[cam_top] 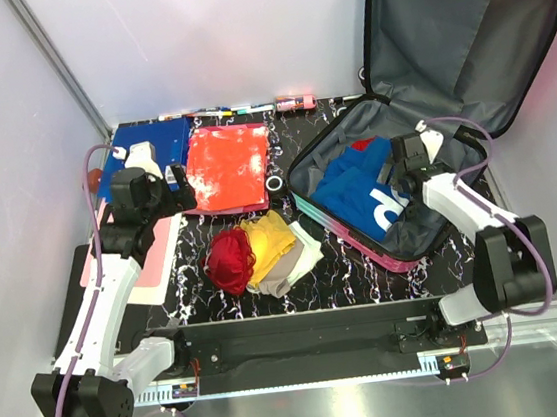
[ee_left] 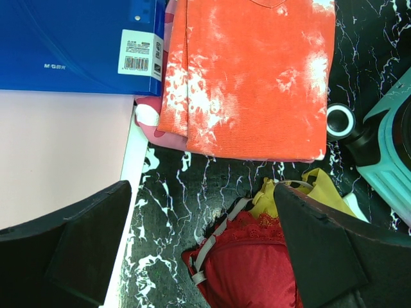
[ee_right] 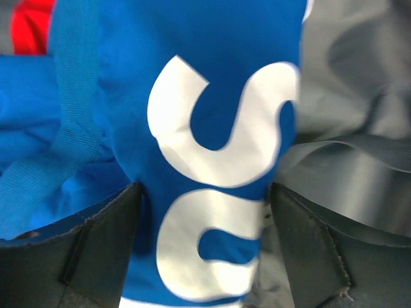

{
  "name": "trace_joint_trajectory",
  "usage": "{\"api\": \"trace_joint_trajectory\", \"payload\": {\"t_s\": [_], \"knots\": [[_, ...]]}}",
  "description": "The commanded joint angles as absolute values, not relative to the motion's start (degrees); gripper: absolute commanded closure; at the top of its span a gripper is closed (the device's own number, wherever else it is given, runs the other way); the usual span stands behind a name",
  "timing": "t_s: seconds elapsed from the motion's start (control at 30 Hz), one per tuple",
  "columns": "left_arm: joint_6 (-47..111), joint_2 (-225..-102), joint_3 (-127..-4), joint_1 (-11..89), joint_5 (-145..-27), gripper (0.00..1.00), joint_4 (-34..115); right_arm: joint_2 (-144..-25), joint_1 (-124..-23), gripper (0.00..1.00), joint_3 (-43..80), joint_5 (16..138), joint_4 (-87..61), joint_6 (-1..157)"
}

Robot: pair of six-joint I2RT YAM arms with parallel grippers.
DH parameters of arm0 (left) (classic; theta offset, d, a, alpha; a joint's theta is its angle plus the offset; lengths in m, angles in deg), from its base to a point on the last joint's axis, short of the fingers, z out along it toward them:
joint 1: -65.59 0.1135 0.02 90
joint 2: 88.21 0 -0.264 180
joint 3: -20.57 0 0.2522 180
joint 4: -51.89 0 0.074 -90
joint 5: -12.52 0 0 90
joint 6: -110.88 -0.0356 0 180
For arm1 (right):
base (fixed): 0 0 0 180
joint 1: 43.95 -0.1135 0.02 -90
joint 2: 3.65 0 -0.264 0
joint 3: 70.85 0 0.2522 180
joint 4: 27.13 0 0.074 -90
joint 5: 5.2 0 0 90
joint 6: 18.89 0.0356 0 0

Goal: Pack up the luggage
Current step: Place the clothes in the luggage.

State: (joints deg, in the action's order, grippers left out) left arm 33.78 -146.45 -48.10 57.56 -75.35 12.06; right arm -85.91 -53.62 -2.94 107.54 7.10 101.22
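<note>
The luggage [cam_top: 363, 244] lies open at the right of the table, its grey-lined lid [cam_top: 459, 27] standing up. A blue garment with white letters [cam_top: 362, 194] lies in its lower half. My right gripper [cam_top: 396, 177] hangs low over that garment inside the case. In the right wrist view the jaws [ee_right: 205, 250] stand wide open, with the blue garment [ee_right: 212, 77] lying between them on the grey lining [ee_right: 359, 115]. My left gripper [cam_top: 181, 189] is open above the table near the left edge of the orange shirt [cam_top: 229, 169].
A pile of red [cam_top: 229, 259], yellow [cam_top: 266, 235] and pale clothes lies mid-table. A blue folder [cam_top: 146, 148] and pink sheet [cam_top: 158, 252] are at the left. Markers and small items line the back edge. The luggage's wheel [ee_left: 340, 122] sits near the orange shirt [ee_left: 250, 77].
</note>
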Motion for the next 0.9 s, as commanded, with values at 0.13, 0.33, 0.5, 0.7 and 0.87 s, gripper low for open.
{"api": "trace_joint_trajectory", "payload": {"t_s": [0.13,0.33,0.5,0.7,0.87], "knots": [[32.83,-145.78,-48.29,57.24,-75.1,0.01,14.04,-96.01,-53.36,0.43,2.15,98.17,6.49,103.36],[32.65,-145.95,-48.38,57.24,-74.93,0.01,14.04,-99.44,-53.44,0.62,3.12,94.56,3.16,105.12],[32.48,-146.13,-48.38,57.32,-74.58,0.01,13.96,-102.79,-53.44,0.66,5.05,93.85,1.22,106.0],[32.39,-146.39,-48.47,57.32,-74.4,0.01,13.87,-105.87,-53.44,0.68,8.13,94.37,-0.36,105.21],[32.39,-146.48,-48.38,57.33,-74.22,0.01,13.87,-105.78,-53.44,0.64,8.66,94.99,-0.36,104.68]]}}
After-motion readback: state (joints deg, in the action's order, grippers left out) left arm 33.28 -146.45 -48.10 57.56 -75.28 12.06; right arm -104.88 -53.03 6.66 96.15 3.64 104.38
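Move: The right hand, empty and open, hangs over the right edge of the blue shirt in the luggage; the shirt's middle is about 10 cm to its left, 3 cm ahead and 6 cm below. The red cloth peeks out some 13 cm ahead and 10 cm left, and the luggage base is centred about 5 cm ahead and 4 cm left. From the left hand the shirt lies roughly 39 cm right, 5 cm ahead and 18 cm below. Plunge the right gripper about 5 cm down and slightly left onto the white-lettered edge of the blue shirt, closing the fingers from nearly wide open to pinch a fold. Then, staying low, carry that fold forward some 4 cm and a little left, into the luggage, tilting the wrist about 10 degrees. ##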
